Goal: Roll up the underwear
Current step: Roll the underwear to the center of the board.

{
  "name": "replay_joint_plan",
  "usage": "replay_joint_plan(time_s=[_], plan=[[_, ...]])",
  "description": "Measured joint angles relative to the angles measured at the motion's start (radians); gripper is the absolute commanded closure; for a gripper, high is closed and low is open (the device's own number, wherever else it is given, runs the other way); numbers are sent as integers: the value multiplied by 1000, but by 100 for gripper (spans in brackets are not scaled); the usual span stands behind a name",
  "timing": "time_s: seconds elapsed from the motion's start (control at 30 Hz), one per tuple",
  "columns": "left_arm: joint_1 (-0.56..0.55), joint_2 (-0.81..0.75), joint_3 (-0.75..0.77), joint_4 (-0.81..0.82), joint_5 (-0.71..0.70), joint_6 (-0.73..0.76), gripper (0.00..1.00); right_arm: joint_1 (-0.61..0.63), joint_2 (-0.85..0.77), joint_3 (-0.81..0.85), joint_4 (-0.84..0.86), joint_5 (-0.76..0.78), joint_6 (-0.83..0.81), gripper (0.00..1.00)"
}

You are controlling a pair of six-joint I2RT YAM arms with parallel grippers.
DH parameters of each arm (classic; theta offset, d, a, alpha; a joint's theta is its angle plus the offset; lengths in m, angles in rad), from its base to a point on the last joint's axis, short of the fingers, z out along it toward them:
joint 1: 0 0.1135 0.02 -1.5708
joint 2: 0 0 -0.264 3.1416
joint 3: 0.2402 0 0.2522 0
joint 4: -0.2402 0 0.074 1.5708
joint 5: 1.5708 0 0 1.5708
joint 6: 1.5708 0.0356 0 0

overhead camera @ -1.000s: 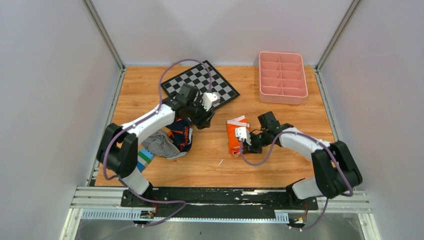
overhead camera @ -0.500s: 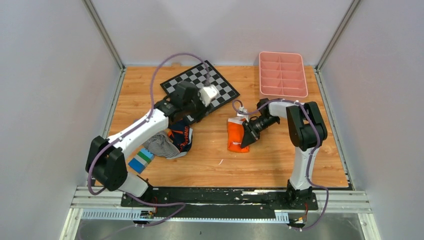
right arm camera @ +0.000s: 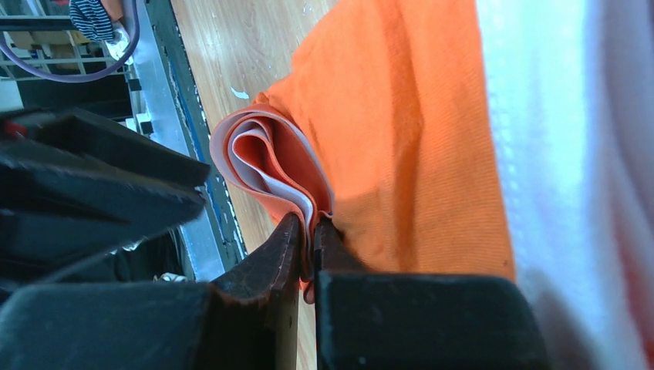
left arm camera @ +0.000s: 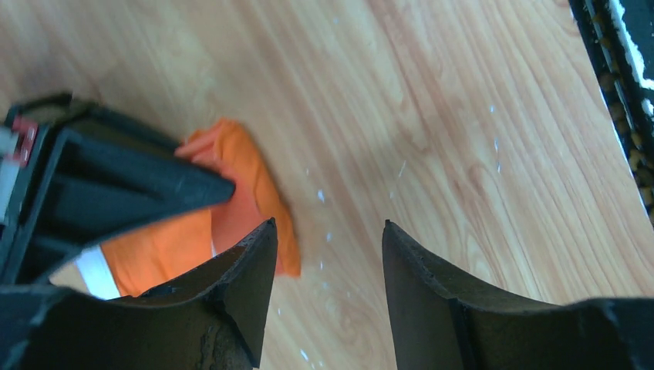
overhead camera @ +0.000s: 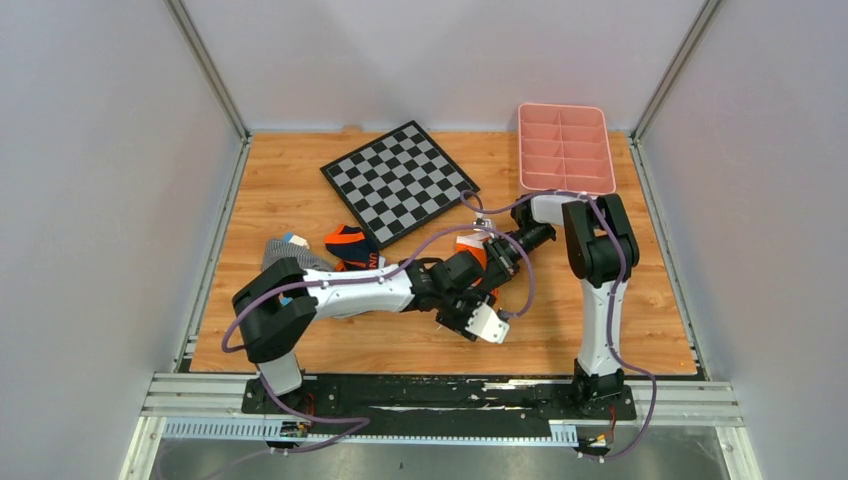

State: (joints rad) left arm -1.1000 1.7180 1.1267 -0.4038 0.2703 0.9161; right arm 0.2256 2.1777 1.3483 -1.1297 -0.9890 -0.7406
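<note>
The orange underwear [right arm camera: 401, 116] with its white band lies on the wooden table at the centre. My right gripper [right arm camera: 308, 225] is shut on a curled fold of several fabric layers at its edge. In the top view only a sliver of the underwear [overhead camera: 478, 250] shows between the two arms, with the right gripper [overhead camera: 490, 266] on it. My left gripper [left arm camera: 328, 227] is open over bare wood, its left finger beside the corner of the underwear [left arm camera: 243, 173], nothing between its fingers. From above, the left gripper [overhead camera: 468, 300] sits just near-side of the garment.
A chessboard [overhead camera: 400, 182] lies at the back centre and a pink divided tray [overhead camera: 565, 150] at the back right. A navy pair with orange trim [overhead camera: 350, 245] and a grey striped garment [overhead camera: 285, 255] lie to the left. The table's black front rail [left arm camera: 617, 62] is close by.
My left arm has swung from beside the chessboard and the navy pair across to the orange underwear. The right gripper has stayed shut on the fabric, its arm folded back.
</note>
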Motion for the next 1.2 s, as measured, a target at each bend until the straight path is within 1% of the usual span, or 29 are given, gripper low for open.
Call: replay_joint_plan(time_s=[0.1,0.33,0.57,0.7,0.83,0.87,0.9,0.97,1.0,1.03,1.07,1.1,1.17,1.2], plan=[[-26,41,0,56,-21,50,40,0,9,8,-12,0,3,100],[-22,95,-10,188,-95,102,40,0,13,14,-21,1,3,100],[-21,97,-98,315,-184,131,41,0,29,32,-43,0,-2,100],[-21,117,-104,375,-229,126,53,0,40,44,-60,-1,-6,100],[-22,157,-84,410,-290,96,80,-1,45,48,-68,-1,-10,99],[-24,164,-79,408,-299,91,87,-2,45,48,-68,-1,-12,95],[-26,171,-70,402,-308,87,92,-4,45,50,-69,0,-14,90],[-29,179,-56,383,-316,77,100,-6,48,54,-76,-1,-22,62],[-29,180,-46,367,-314,71,100,-8,49,55,-82,-5,-27,50],[-29,181,-36,346,-311,64,100,-14,49,59,-101,-18,-36,42],[-26,182,-24,320,-301,57,100,-19,48,64,-133,-39,-57,37],[-22,184,-11,298,-289,49,100,-23,45,67,-157,-49,-78,30],[-1,195,45,215,-225,11,100,-45,37,93,-227,-72,-142,22],[10,196,51,207,-217,6,100,-59,30,109,-246,-72,-162,21]])
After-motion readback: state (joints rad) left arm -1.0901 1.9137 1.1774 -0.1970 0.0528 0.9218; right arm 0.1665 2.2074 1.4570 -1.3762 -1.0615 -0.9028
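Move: The near rolled end of the orange underwear lies about 6 cm ahead of the left gripper, 2 cm to its right and 4 cm lower; the right fingers already pinch it, practically at their own hand point. From the left gripper, the dark underwear is some 11 cm ahead and 20 cm left, the chessboard about 28 cm ahead and 13 cm left. The pink tray stands roughly 28 cm ahead and 15 cm right of the right hand. Bring the left gripper about 6 cm forward, sinking some 4 cm and drifting right, to the near end of the underwear roll, tips swinging forward up to 20 degrees, then partly back; close it there to pinch the fold. Keep the right pinch still meanwhile; once the left shuts, open the right fingers and lift them about 3.5 cm clear. ##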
